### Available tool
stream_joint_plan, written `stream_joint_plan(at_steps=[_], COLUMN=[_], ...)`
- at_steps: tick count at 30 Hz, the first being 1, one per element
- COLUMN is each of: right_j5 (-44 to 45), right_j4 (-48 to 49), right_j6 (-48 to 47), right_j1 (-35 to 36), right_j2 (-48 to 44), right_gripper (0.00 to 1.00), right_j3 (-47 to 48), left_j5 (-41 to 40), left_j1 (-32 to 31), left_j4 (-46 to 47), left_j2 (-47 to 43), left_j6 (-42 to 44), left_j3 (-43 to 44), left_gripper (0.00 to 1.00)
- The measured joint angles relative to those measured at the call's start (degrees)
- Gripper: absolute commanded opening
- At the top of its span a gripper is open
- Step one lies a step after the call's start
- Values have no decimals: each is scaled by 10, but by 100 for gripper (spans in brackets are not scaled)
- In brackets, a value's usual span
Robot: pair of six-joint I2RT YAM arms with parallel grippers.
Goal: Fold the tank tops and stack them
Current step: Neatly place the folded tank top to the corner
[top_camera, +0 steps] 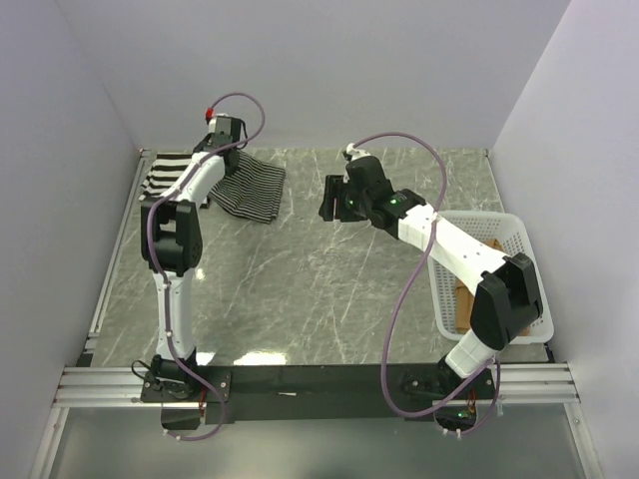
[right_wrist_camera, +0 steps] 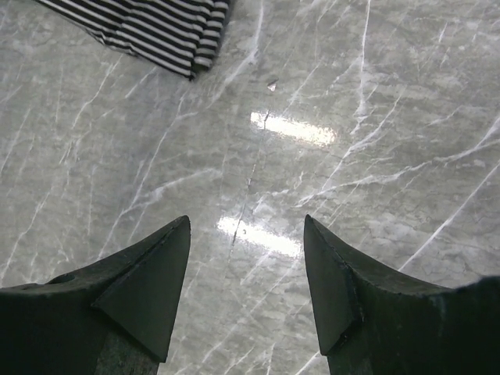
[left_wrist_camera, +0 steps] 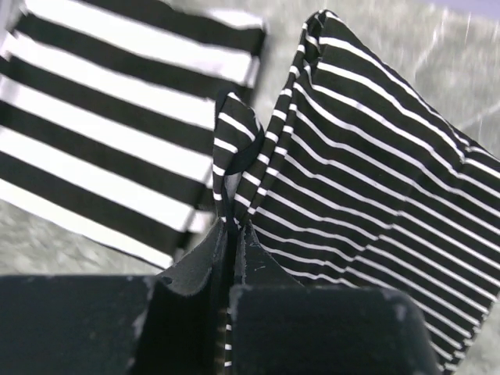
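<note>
The thin-striped tank top [top_camera: 255, 187] lies rumpled at the back left of the table, beside the wide-striped tank top [top_camera: 163, 176], which lies flat. My left gripper [left_wrist_camera: 234, 225] is shut on a raised fold of the thin-striped tank top [left_wrist_camera: 375, 180], close to the edge of the wide-striped one [left_wrist_camera: 101, 117]. Over the middle of the table, my right gripper [right_wrist_camera: 246, 223] hangs open above bare marble and holds nothing. A corner of the thin-striped top [right_wrist_camera: 156, 23] shows ahead of it. The tan-brown tank top [top_camera: 465, 297] lies in the basket.
A white lattice basket [top_camera: 519, 235] stands at the right edge, partly under my right arm. The grey marble table [top_camera: 300, 289] is walled on the left, back and right. A metal rail runs along its near edge.
</note>
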Motion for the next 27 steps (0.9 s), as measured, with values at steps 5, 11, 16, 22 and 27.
stream_joint_plan(at_steps=[5, 11, 16, 22, 27], right_j5=[-19, -36, -44, -51, -54], right_j4=[2, 12, 19, 20, 23], right_j6=[-2, -2, -2, -2, -2], right_j1=[-12, -19, -23, -26, -26], right_j2=[0, 0, -2, -5, -5], right_gripper=[66, 66, 66, 66, 66], right_j3=[0, -2, -10, -20, -21], left_j5=[-8, -6, 8, 33, 53], left_j1=[11, 35, 69, 110, 132], left_j4=[-12, -16, -16, -17, -20], left_j2=[15, 20, 20, 20, 20], left_j6=[19, 38, 49, 61, 64], left_j3=[51, 101, 123, 132, 132], left_gripper=[0, 0, 0, 0, 0])
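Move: The left hand holds the thin-striped folded tank top, whose middle hangs some 6 cm to its right, 3 cm back and 6 cm lower. Its target, the wide-striped folded tank top already lying near the corner, has its middle about 12 cm left, 3 cm ahead and 9 cm below. The table's far-left corner is roughly 21 cm left and 9 cm ahead. From the idle right hand, the wide-striped top is some 38 cm left and 20 cm ahead, 17 cm lower. Keeping its pinch on the bunched edge of the thin-striped tank top, the left hand first climbs with a little forward reach, then sweeps left at height over the wide-striped one, about 12 cm left and 6 cm up in all. The wrist tips up only slightly, the fingers staying shut. ##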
